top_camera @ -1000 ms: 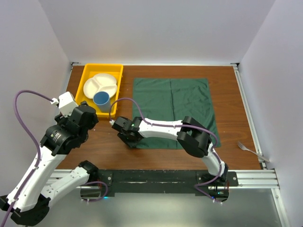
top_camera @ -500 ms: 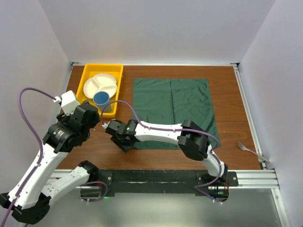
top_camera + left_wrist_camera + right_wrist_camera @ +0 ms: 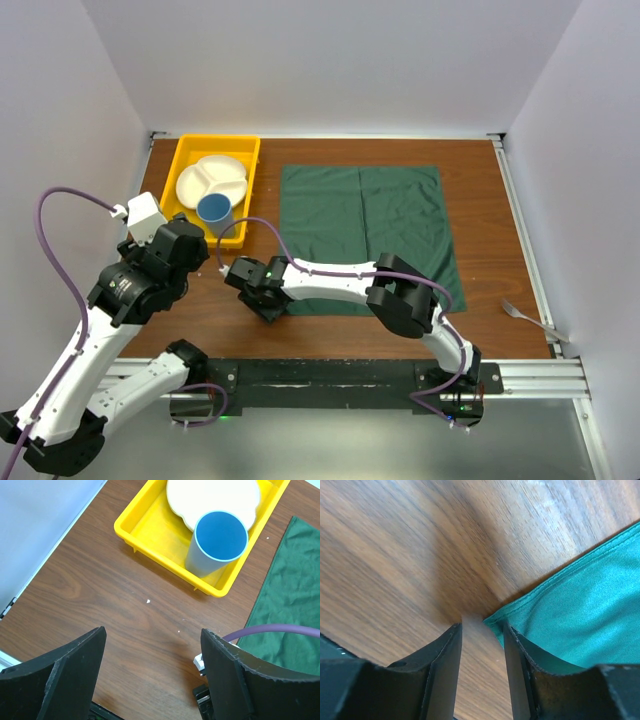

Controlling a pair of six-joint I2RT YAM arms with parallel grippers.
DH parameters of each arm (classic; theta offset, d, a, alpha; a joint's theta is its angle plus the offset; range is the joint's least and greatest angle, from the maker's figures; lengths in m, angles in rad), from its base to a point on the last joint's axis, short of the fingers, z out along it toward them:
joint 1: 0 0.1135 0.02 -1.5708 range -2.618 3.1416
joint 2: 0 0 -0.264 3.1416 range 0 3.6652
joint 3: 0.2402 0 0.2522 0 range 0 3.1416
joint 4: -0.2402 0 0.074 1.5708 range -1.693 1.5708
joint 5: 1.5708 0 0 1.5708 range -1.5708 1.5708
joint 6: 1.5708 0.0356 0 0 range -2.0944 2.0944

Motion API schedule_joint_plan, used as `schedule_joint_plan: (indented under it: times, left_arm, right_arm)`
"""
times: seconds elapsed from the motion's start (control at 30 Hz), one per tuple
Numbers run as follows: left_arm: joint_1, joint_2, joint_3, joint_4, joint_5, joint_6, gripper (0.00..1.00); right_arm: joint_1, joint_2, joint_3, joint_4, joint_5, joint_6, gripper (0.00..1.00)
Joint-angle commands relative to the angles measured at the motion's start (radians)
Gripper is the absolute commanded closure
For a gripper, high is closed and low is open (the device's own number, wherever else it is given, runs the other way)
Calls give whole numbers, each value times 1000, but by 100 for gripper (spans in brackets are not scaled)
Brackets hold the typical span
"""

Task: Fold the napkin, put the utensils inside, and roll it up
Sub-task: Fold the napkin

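The dark green napkin [image 3: 370,235] lies spread flat in the middle of the table. My right gripper [image 3: 262,298] is down at its near left corner. In the right wrist view the right gripper [image 3: 481,625] is open, with the napkin's corner in the gap. The napkin [image 3: 580,600] corner tip lies between the two fingers. A silver fork [image 3: 530,317] lies at the far right near the wall. My left gripper [image 3: 185,255] hovers over bare table; the left gripper [image 3: 152,630] is wide open and empty.
A yellow tray [image 3: 185,150] at the back left holds a white divided plate [image 3: 212,180] and a blue cup [image 3: 213,210]. In the left wrist view the tray [image 3: 150,530] and cup [image 3: 220,540] are ahead, and a purple cable [image 3: 280,629] crosses the napkin's edge [image 3: 295,595].
The right gripper slid left beyond the napkin's near left corner, then came back a little to it. The left arm stayed still. The napkin stayed flat.
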Motion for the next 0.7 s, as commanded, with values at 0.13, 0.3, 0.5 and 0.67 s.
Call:
schedule_joint_plan:
  times: [0.13, 0.3, 0.5, 0.67]
  left_arm:
    - [6, -7, 20, 23, -29, 10, 20]
    - [5, -11, 26, 17, -29, 7, 20]
    - [5, -4, 27, 11, -20, 6, 21]
    - [5, 3, 27, 16, -16, 4, 21]
  right_arm:
    - [0, 4, -45, 36, 16, -32, 57]
    - [-5, 10, -81, 71, 1, -35, 72]
    - [-32, 3, -64, 73, -15, -25, 100]
    - [-67, -77, -61, 66, -94, 19, 100]
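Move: Right at my right fingertips, about 1 cm ahead, 1 cm to the right and 1 cm below, lies the near-left corner of the napkin; its middle is some 17 cm ahead and 22 cm to the right. The blue cup stands roughly 20 cm ahead of my right hand and 13 cm to its left, its middle about 4 cm higher. From my idle left hand, that corner is some 17 cm right, 3 cm back and 24 cm below. I pinch the near-left napkin corner with my right hand: I settle the last half centimetre down to the table with the fingers partly open, then shut them fully on the corner while the hand creeps about 1 cm forward, staying low. The wrist hardly turns. ##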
